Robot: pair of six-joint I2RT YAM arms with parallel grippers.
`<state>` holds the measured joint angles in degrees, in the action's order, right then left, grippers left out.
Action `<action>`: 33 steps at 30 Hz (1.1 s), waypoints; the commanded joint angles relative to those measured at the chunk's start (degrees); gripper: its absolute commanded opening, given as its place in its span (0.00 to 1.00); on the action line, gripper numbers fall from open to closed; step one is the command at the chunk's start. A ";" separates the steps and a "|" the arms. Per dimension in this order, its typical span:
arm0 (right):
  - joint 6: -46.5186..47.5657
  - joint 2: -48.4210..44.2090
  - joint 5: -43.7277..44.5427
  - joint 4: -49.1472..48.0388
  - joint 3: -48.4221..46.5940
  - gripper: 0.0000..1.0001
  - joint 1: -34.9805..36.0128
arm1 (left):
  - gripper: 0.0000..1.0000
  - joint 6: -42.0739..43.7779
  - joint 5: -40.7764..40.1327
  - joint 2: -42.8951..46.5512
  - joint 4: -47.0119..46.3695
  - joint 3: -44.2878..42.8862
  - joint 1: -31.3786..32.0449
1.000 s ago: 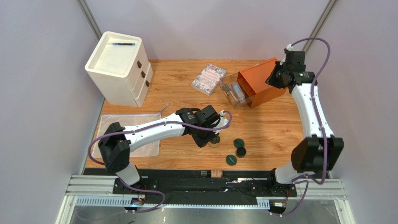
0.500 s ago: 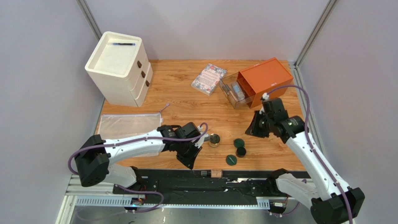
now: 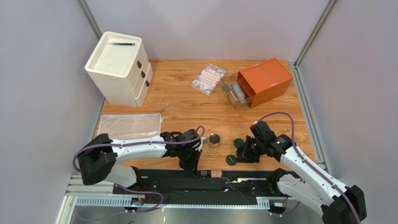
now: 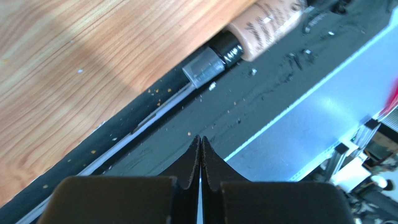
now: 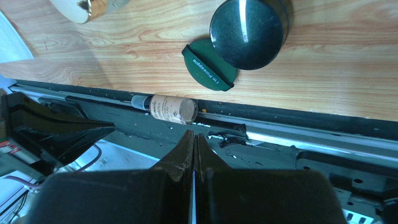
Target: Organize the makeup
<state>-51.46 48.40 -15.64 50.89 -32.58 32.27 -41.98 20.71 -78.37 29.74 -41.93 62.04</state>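
A pinkish tube [image 3: 216, 173] lies on the black rail just past the table's near edge; it also shows in the left wrist view [image 4: 266, 23] and in the right wrist view [image 5: 170, 108]. The gold-rimmed compact [image 3: 214, 140] sits on the wood. One green disc [image 3: 238, 142] lies by the right arm. The other green disc [image 3: 230, 159] lies near the edge, and in the right wrist view [image 5: 205, 65] it sits beside the black jar [image 5: 247, 32]. My left gripper [image 3: 194, 162] is shut and empty [image 4: 201, 140], left of the tube. My right gripper [image 3: 241, 156] is shut and empty [image 5: 193, 135], over the wood by the green discs.
A clear box [image 3: 235, 91] holding another tube stands by the orange box [image 3: 264, 80] at the back right. A floral booklet [image 3: 209, 78] lies behind. A white drawer unit [image 3: 119, 65] with a pen [image 3: 124, 44] on top stands back left. A mesh pouch [image 3: 128, 125] lies left.
My right arm has swung from the orange box down to the near edge by the discs. My left gripper has pulled back from the compact to the near edge.
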 commanded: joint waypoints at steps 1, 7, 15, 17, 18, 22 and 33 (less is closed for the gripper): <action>-4.78 3.01 -4.40 -6.50 0.67 0.00 3.58 | 0.00 -5.31 0.82 -5.29 -3.98 -0.78 1.06; -5.49 12.14 -5.80 -10.55 -0.03 0.00 8.42 | 0.00 -6.80 2.32 -10.04 -7.66 -0.52 1.06; -5.93 18.92 -5.54 -12.57 1.29 0.00 12.81 | 0.00 -8.47 3.72 -16.02 -11.54 -0.08 1.33; -6.02 20.67 -5.28 -13.45 1.55 0.00 13.43 | 0.00 -8.65 3.81 -16.81 -12.42 0.01 1.42; -6.02 21.64 -4.93 -13.71 1.55 0.00 14.13 | 0.00 -8.56 3.73 -17.08 -12.68 -0.17 1.50; -6.98 25.95 -4.75 -16.96 2.87 0.00 16.06 | 0.00 -7.68 2.59 -18.05 -11.64 -0.87 1.59; -8.22 32.45 -3.52 -23.30 1.29 0.00 18.53 | 0.00 -7.24 -6.64 -8.12 -3.99 1.06 1.50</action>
<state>-58.72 79.46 -19.66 30.39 -29.36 50.26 -50.13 22.04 -89.69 20.99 -41.54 63.77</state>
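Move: The foundation bottle lies along the groove at the table's near edge, its middle about 7 cm to the right of the left hand, level fore and aft, and 5 cm lower. From the right hand it is roughly 10 cm left, 5 cm back and 8 cm down. The near green pad sits 3 cm left of the right hand and level with it, the black jar 4 cm ahead and 1 cm right; the gold jar stands 14 cm ahead and 8 cm right of the left hand. Down first, then left and back, the right hand sinks about 8 cm with shut fingers past the near green pad to the bottle's base end, its tips tilting back about 15 degrees as it turns counter-clockwise. The left, also shut, drops 4 cm and edges about 3 cm right towards the cap end, then eases back a centimetre, staying close beside it. ##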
